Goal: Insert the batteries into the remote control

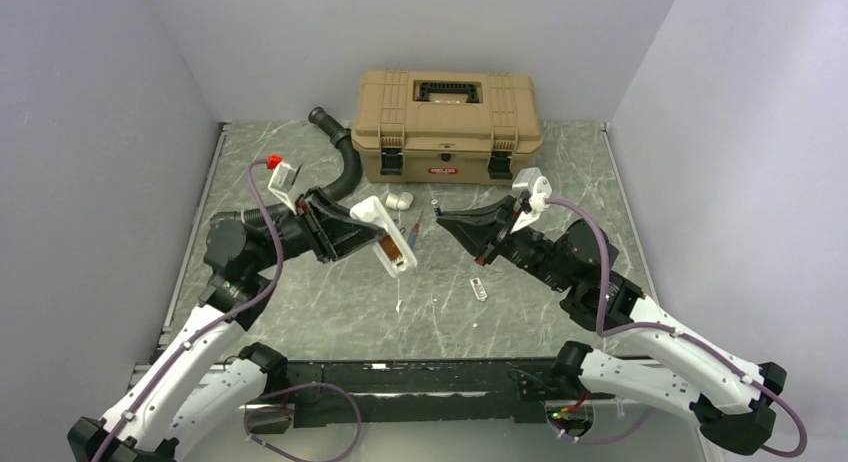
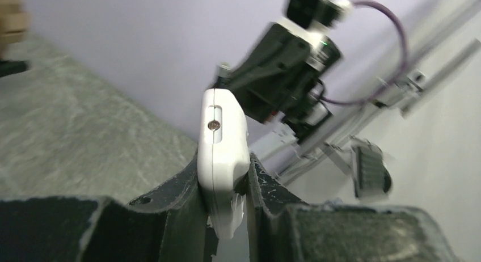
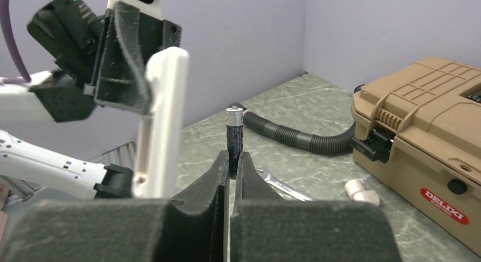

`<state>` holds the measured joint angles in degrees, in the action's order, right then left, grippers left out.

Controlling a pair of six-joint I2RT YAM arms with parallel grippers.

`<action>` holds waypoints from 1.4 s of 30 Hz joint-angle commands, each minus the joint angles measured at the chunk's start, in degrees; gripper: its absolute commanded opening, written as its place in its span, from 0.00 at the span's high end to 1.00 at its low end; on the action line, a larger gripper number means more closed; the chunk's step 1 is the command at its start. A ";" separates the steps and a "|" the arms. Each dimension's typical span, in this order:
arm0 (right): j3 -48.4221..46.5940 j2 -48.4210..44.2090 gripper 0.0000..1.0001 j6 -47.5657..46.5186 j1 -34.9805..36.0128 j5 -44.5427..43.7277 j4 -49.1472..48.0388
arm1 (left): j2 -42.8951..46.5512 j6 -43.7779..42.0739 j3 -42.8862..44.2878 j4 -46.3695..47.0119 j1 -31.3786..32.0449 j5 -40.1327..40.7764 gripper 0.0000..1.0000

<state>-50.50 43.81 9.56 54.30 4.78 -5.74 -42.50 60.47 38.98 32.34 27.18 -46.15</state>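
Observation:
My left gripper (image 1: 372, 232) is shut on the white remote control (image 1: 385, 234) and holds it tilted above the table, its open brown battery bay facing up. In the left wrist view the remote control (image 2: 223, 148) is pinched edge-on between the black fingers (image 2: 170, 216). My right gripper (image 3: 233, 160) is shut on the lower end of a black battery (image 3: 235, 134), which stands upright, silver tip up, just right of the remote control (image 3: 164, 126). In the top view the right gripper (image 1: 442, 216) is a short gap to the right of the remote. A small white piece lies on the table.
A tan toolbox (image 1: 447, 125) stands shut at the back. A black ribbed hose (image 1: 343, 157) curves to its left. A stubby white pipe piece (image 1: 399, 199) and a wrench (image 3: 283, 185) lie on the marbled table (image 1: 330, 302) between toolbox and grippers.

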 commanded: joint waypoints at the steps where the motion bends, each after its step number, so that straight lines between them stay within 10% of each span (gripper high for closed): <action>1: -1.23 1.60 1.00 -0.60 -0.04 -2.69 2.41 | -0.25 -10.86 6.62 -31.70 0.08 16.06 1.00; 8: -9.04 10.65 1.00 0.54 0.10 -0.53 13.26 | -4.07 -2.73 4.33 -34.37 0.09 23.86 1.00; 42: -4.21 19.40 1.00 10.83 1.07 -0.12 -0.34 | -2.59 5.79 -0.75 -25.98 0.08 23.83 1.00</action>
<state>-53.28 63.11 19.35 55.02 4.97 -2.90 -45.84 65.49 38.44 2.46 27.20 -21.58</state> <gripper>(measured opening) 0.036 0.293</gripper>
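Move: Both my hands are about level. The AAA battery I grip on the right stands about 3 cm ahead and 11 cm to the right of my left hand. The open bay of the remote control I hold on the left lies some 8 cm left and 5 cm back from my right hand. Down on the table, roughly 40 cm below that hand, the battery cover is about 9 cm ahead and 9 cm right, the screwdriver some 24 cm ahead and 6 cm left. My left hand swoops about 9 cm forward and 10 cm down with the remote control, rolling it forward some 35 degrees and swinging counter-clockwise, then nearly holds there. My right hand sinks about 10 cm and comes 7 cm left with a little forward, in two stages, rolling forward some 20 degrees to bring the battery up to the open bay; both grips keep their hold. ##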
